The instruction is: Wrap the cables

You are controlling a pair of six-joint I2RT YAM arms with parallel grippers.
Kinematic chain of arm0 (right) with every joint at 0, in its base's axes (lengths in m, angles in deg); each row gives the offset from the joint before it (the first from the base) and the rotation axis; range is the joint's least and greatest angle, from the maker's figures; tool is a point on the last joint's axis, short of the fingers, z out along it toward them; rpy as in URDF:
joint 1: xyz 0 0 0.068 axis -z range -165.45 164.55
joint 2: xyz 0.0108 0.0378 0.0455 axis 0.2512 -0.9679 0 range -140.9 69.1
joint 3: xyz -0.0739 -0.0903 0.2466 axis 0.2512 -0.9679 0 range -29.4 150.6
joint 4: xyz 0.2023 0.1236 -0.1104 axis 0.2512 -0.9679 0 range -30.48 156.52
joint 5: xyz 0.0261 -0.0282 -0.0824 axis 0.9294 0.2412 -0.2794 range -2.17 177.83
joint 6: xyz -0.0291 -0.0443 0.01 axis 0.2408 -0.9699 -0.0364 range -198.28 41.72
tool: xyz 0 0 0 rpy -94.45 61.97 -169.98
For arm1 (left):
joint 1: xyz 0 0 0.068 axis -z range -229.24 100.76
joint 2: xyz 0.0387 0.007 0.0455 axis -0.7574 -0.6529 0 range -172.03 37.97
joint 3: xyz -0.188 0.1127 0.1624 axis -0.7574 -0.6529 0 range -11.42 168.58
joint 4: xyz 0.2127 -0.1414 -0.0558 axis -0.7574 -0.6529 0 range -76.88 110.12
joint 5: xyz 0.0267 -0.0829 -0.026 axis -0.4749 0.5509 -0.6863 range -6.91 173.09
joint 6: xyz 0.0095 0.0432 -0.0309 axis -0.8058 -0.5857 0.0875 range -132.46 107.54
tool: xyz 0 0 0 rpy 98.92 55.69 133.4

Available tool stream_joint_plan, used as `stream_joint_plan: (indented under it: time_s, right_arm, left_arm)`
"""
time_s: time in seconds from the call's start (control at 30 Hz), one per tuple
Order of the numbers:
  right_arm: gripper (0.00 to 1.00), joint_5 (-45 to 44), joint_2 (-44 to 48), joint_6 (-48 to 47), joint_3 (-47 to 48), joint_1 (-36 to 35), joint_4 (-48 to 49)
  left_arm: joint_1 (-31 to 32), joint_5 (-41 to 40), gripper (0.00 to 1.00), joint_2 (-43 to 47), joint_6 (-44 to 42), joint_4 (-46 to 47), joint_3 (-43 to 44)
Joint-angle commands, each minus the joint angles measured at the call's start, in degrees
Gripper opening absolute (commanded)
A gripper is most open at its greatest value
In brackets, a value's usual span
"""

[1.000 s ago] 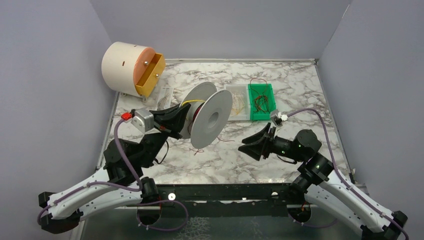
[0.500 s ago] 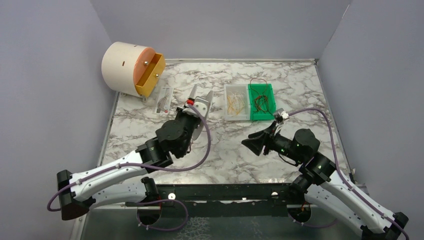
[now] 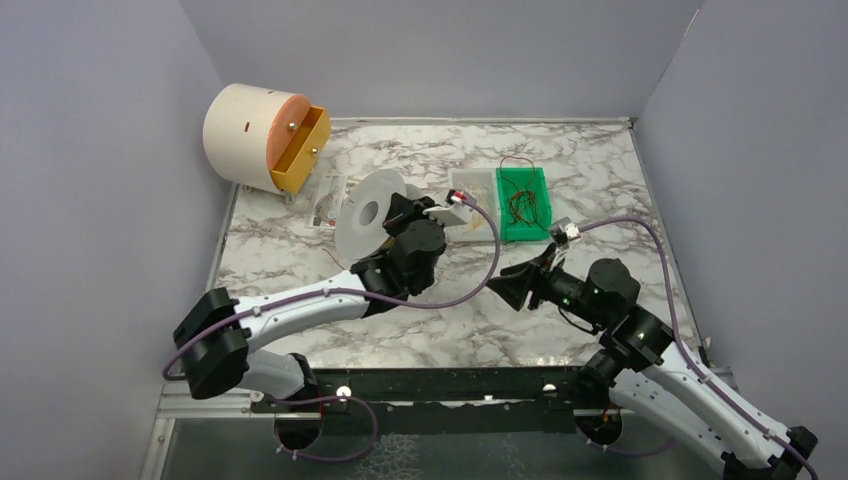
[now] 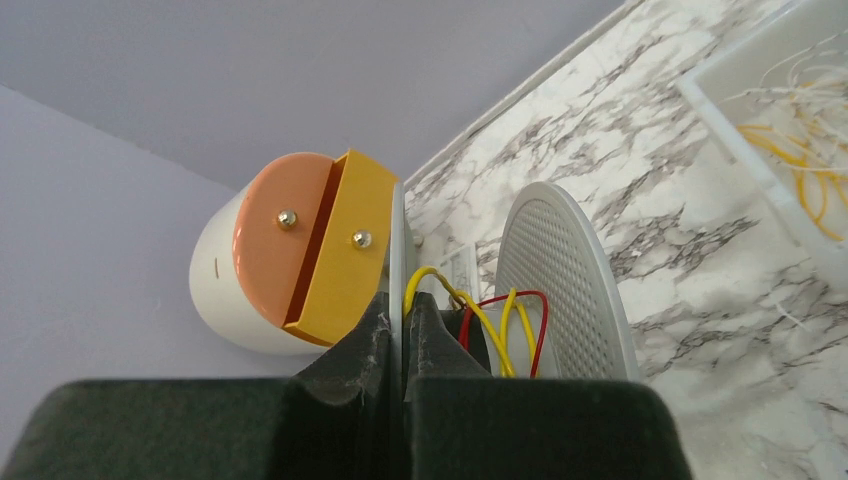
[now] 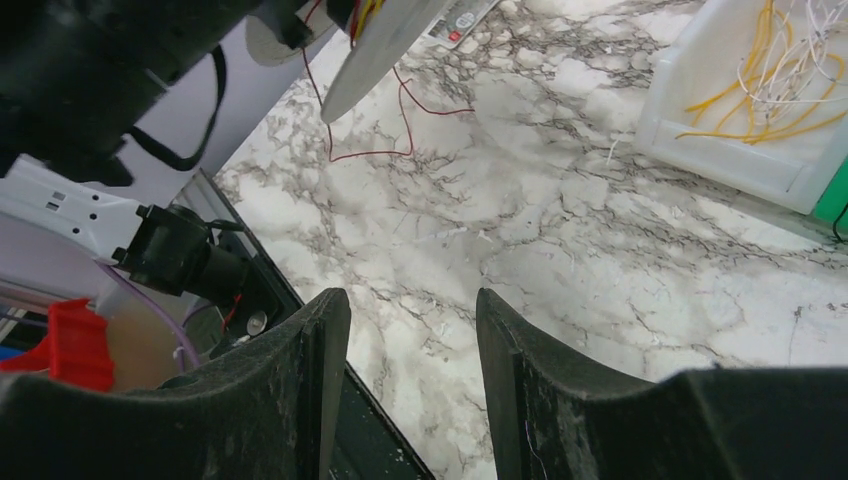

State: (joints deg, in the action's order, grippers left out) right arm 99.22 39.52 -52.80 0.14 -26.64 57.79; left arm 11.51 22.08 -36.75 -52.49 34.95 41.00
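My left gripper (image 3: 392, 213) is shut on one thin flange of a white spool (image 3: 350, 230), held up over the back left of the table. In the left wrist view that flange stands edge-on between the jaws of the left gripper (image 4: 403, 310), and yellow cables (image 4: 509, 325) and a red cable (image 4: 542, 325) loop round the hub beside the spool's other flange (image 4: 560, 270). A loose red cable (image 5: 409, 125) trails from the spool (image 5: 385, 40) onto the marble. My right gripper (image 3: 510, 285) (image 5: 412, 310) hangs open and holds nothing, right of centre and apart from the spool.
A clear tray (image 3: 468, 228) (image 5: 700, 150) holds yellow cables. A green tray (image 3: 540, 205) beside it holds dark red ones. A white cylinder with an orange face and a yellow drawer (image 3: 262, 137) (image 4: 340, 240) stands at the back left. A small packet (image 3: 325, 200) lies near it.
My left arm has lowered the spool toward the table, turning it round. The right gripper has barely shifted.
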Motion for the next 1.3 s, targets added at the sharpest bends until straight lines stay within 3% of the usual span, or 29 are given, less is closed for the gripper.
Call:
stream_joint_plan:
  time_s: [0.0,0.43,0.9,1.0,1.27]
  right_arm:
    - [0.54,-2.6,1.6,0.5,1.0,-0.2,-2.0]
    - [0.54,-3.8,4.0,1.6,-0.6,-0.3,-3.0]
    - [0.54,-3.3,5.4,1.4,-1.0,-0.3,-4.4]
    - [0.54,-3.4,5.2,1.4,-1.0,-0.3,-4.5]
    - [0.54,-3.4,5.2,1.1,-0.8,-0.2,-5.0]
  left_arm:
    - [-2.2,-4.4,0.0,-7.1,-5.1,4.0,4.2]
    - [-7.3,-5.2,0.0,-28.5,-3.7,5.7,11.2]
    - [-9.7,-6.8,0.0,-41.6,-2.8,6.4,15.2]
    - [-9.9,-7.4,0.15,-43.0,-3.2,6.5,15.5]
    - [-10.0,-7.5,0.41,-44.6,-2.6,6.4,15.1]
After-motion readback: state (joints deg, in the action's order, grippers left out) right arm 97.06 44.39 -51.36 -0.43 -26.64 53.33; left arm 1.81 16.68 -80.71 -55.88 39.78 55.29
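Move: My left hand still grips one flange rim of the tilted spool in the air; the bare table patch where the spool is to lie is centred some 10 cm ahead of it, 4 cm left and 25 cm down. From the same hand, the white box is about 13 cm ahead and 17 cm right, and the clear tray 14 cm ahead and 15 cm left, both about that far down. From my right hand the patch is roughly 23 cm ahead, 25 cm left and 20 cm down. I lower the spool with my left hand, about 18 cm down and 10 cm forward, onto the marble between the clear tray and the white box. As it sinks I roll the hand some 25 degrees, its left side rising, and tip and turn it slightly so the spool levels out. Once nearly down, I open the fingers about a third, the flange rim still between them. ##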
